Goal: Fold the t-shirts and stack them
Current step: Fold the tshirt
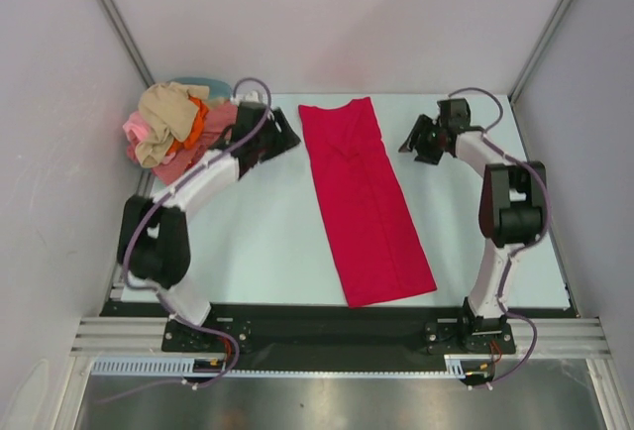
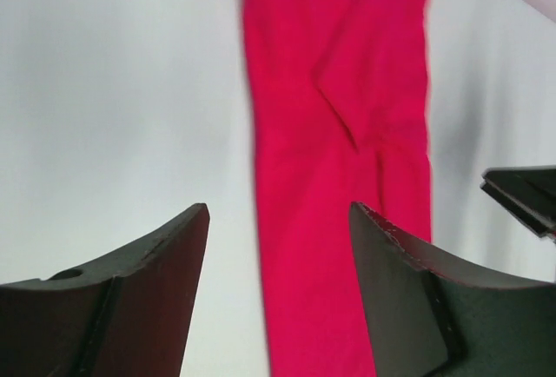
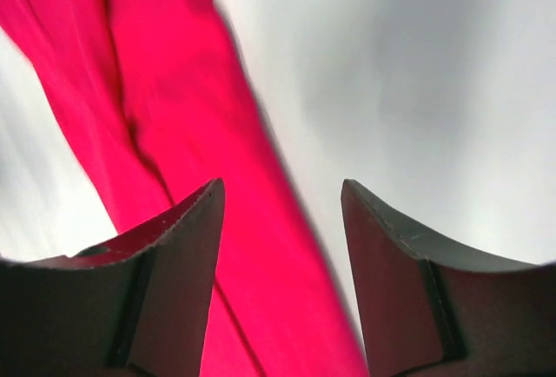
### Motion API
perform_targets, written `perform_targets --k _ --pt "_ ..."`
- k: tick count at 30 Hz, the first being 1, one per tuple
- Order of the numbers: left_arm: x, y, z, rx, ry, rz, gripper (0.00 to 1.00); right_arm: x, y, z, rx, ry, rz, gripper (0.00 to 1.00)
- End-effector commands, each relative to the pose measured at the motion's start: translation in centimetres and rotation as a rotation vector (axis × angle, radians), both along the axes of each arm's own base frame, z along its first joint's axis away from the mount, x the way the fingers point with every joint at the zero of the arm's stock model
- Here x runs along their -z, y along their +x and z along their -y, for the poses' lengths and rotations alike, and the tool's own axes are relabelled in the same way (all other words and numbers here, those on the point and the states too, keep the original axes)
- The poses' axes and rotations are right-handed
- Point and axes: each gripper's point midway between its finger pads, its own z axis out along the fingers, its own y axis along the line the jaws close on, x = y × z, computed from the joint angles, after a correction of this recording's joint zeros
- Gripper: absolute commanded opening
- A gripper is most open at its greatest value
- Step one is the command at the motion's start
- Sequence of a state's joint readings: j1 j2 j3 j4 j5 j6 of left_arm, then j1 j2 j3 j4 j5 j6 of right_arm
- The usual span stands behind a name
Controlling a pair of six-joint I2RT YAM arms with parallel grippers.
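A crimson-red t-shirt [image 1: 365,197] lies flat on the table as a long narrow strip, running from the far middle toward the near edge; it also shows as red cloth [image 2: 339,151] in the left wrist view and as red cloth [image 3: 174,116] in the right wrist view. My left gripper [image 1: 280,139] hovers just left of the strip's far end, open, nothing between its fingers. My right gripper [image 1: 421,143] hovers to the right of that far end, open and empty too. A heap of beige, pink and orange t-shirts [image 1: 176,128] sits at the far left corner.
A light-blue round tub [image 1: 203,84] peeks out behind the heap. Grey walls close the table on the left, back and right. A black rail [image 1: 327,326] with the arm bases runs along the near edge.
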State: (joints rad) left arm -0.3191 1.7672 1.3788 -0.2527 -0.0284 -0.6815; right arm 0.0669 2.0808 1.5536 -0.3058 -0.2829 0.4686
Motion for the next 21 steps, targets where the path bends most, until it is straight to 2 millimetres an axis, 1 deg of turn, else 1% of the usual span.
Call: perform_targets --k 1,2,3,4,5,6,7,8,9,10,11,12,13,14,15,16,18,19,20,21 --pt "4.8 -8.5 4.9 0.162 -0.05 -0.125 0.71 0.5 -6.9 2.0 0.046 -0.054 -0.098 0.62" --pt "5.3 -10.3 5.8 0.197 -0.061 -0.144 0.7 -1.0 -8.4 1.9 0.047 -0.045 -0.072 0.62" --pt "5.8 -11.9 6.7 0.209 -0.084 -0.163 0.7 -0.9 -9.7 2.0 0.049 -0.041 -0.079 0.62" --pt "5.6 -13.5 7.5 0.23 -0.103 -0.159 0.7 -0.9 -10.9 2.1 0.053 -0.044 -0.08 0.63" --pt "7.8 -17.0 8.7 0.28 -0.1 -0.216 0.7 -0.3 -13.3 2.3 0.058 -0.048 -0.102 0.63" --pt "8.0 -18.3 9.6 0.267 -0.147 -0.227 0.71 -0.5 -14.2 2.2 0.054 -0.039 -0.096 0.63" --pt "8.4 -19.6 10.0 0.263 -0.163 -0.244 0.71 -0.4 -15.3 2.1 0.053 -0.036 -0.102 0.63" --pt "9.5 -22.5 10.6 0.291 -0.169 -0.278 0.71 -0.8 -16.9 2.0 0.051 -0.029 -0.09 0.63" --pt "9.4 -23.3 11.2 0.251 -0.218 -0.286 0.7 -1.1 -17.7 2.0 0.05 -0.027 -0.084 0.63" --pt "10.4 -25.9 11.7 0.275 -0.21 -0.314 0.7 -1.2 -18.5 1.9 0.048 -0.028 -0.087 0.63" --pt "9.9 -26.8 12.0 0.274 -0.228 -0.308 0.7 -0.9 -19.8 1.9 0.042 -0.033 -0.092 0.63" --pt "10.1 -27.5 12.2 0.246 -0.239 -0.315 0.7 -2.3 -20.3 1.9 0.042 -0.034 -0.046 0.63" --pt "10.2 -28.1 12.3 0.235 -0.234 -0.315 0.7 -2.6 -21.1 1.8 0.036 -0.04 -0.044 0.63" --pt "10.3 -29.5 12.8 0.238 -0.25 -0.335 0.7 -2.8 -21.7 1.8 0.033 -0.044 -0.037 0.63" --pt "10.5 -30.1 13.1 0.241 -0.252 -0.346 0.69 -3.5 -22.4 1.8 0.031 -0.039 -0.013 0.63" --pt "10.7 -31.3 13.6 0.264 -0.251 -0.361 0.68 -3.5 -23.0 1.9 0.033 -0.038 -0.018 0.63" --pt "11.0 -32.4 13.9 0.252 -0.253 -0.392 0.67 -3.5 -23.9 1.9 0.028 -0.037 -0.013 0.63" --pt "11.3 -32.9 14.0 0.251 -0.244 -0.403 0.67 -4.0 -24.3 1.9 0.028 -0.036 -0.003 0.63" --pt "11.6 -34.0 14.3 0.252 -0.239 -0.418 0.67 -4.0 -24.6 2.0 0.028 -0.04 -0.003 0.63" --pt "12.0 -34.6 14.4 0.253 -0.236 -0.434 0.67 -4.0 -24.8 2.0 0.024 -0.04 -0.002 0.63"
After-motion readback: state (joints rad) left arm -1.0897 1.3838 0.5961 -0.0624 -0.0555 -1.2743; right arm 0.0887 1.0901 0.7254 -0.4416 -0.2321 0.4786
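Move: Back towards the robot, about 41 cm from the open left hand, some 16 cm to its right and 15 cm below, lies the t-shirt's near left hem corner; the shirt's collar end is about 20 cm ahead and 13 cm to the right of this hand. From the right hand, the near right hem corner is roughly 42 cm back, 1 cm right and 6 cm below, the near left hem corner about 46 cm back and 17 cm left. Sweeping back towards the near left hem corner, the left hand travels about 34 cm, drifting some 14 cm right and sinking 12 cm early, then running nearly level just above the table; its wrist tips down and turns clockwise, about 20 degrees each. The right hand draws back some 24 cm beside the shirt towards the near right hem corner, rising slightly late on. Both grippers stay open and empty. ##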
